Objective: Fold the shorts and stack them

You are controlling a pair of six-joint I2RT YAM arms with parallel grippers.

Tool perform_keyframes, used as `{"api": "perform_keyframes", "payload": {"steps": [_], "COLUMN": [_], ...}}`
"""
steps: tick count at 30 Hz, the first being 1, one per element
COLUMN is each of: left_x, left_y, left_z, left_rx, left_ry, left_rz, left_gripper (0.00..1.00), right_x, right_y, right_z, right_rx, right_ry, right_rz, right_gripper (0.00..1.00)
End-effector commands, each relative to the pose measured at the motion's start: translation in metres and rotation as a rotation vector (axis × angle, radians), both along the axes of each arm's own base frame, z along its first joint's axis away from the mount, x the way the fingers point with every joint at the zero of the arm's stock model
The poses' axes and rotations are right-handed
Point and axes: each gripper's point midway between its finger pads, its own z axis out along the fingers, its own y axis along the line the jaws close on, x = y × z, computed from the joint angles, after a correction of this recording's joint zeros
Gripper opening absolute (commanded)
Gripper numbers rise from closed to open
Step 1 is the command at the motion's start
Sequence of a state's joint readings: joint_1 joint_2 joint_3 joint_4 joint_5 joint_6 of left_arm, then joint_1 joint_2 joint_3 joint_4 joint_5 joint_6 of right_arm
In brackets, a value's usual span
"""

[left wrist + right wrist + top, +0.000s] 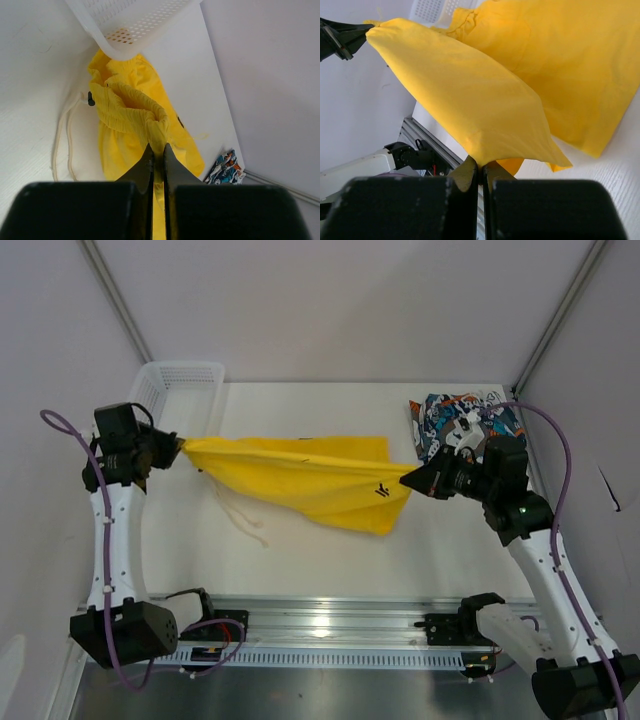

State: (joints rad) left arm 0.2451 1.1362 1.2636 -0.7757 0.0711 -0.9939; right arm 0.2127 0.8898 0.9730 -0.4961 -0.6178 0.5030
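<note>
The yellow shorts (300, 480) hang stretched between both arms above the middle of the table. My left gripper (180, 448) is shut on their gathered waistband end (156, 131) at the left. My right gripper (408, 480) is shut on the hem corner (492, 155) at the right. A white drawstring (243, 515) dangles onto the table below the left part. The printed shorts (462, 420), blue, orange, black and white, lie folded at the back right, behind my right wrist; they also show small in the left wrist view (226, 168).
A white mesh basket (178, 392) stands at the back left corner, just behind my left gripper. A metal rail (330, 625) runs along the near edge between the arm bases. Pale walls close in on both sides.
</note>
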Motion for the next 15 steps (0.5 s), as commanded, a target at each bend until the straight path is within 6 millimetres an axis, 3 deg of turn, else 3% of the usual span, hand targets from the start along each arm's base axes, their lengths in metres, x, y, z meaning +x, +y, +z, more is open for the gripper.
{"api": "perform_keyframes", "payload": {"steps": [1, 11, 15], "left_x": [0.008, 0.032, 0.049], "left_y": [0.021, 0.027, 0.030], "left_z": [-0.002, -0.044, -0.050], "left_rx": [0.061, 0.012, 0.004], "left_ry": [-0.010, 0.091, 0.102], "left_rz": [0.060, 0.075, 0.075], "left_gripper": [0.00, 0.00, 0.00], "right_x": [0.021, 0.083, 0.113], "right_y": [-0.004, 0.006, 0.010], "right_z": [0.008, 0.017, -0.003], "right_rx": [-0.016, -0.015, -0.017], "right_ry": [-0.033, -0.021, 0.029], "right_rz": [-0.030, -0.030, -0.036], "right_gripper": [0.00, 0.00, 0.00]}}
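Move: The yellow shorts are held at a corner by each hand. Their lying part is centred about 14 cm ahead of the left hand, 33 cm to its right and 27 cm below; from the right hand that is some 22 cm ahead, 26 cm to the left and 28 cm below. The white basket stands about 30 cm ahead of the left hand and 11 cm left. The patterned shorts lie roughly 37 cm ahead of the right hand, 27 cm right. The yellow shorts' raised edge, still pinched at both ends, is carried out over their lying part: the right hand swings about 8 cm forward, dipping about 2 cm early on, while the left mainly sinks some 6 cm and eases 3 cm forward. Both wrists tip slightly down, and the fingers stay shut on the cloth. ##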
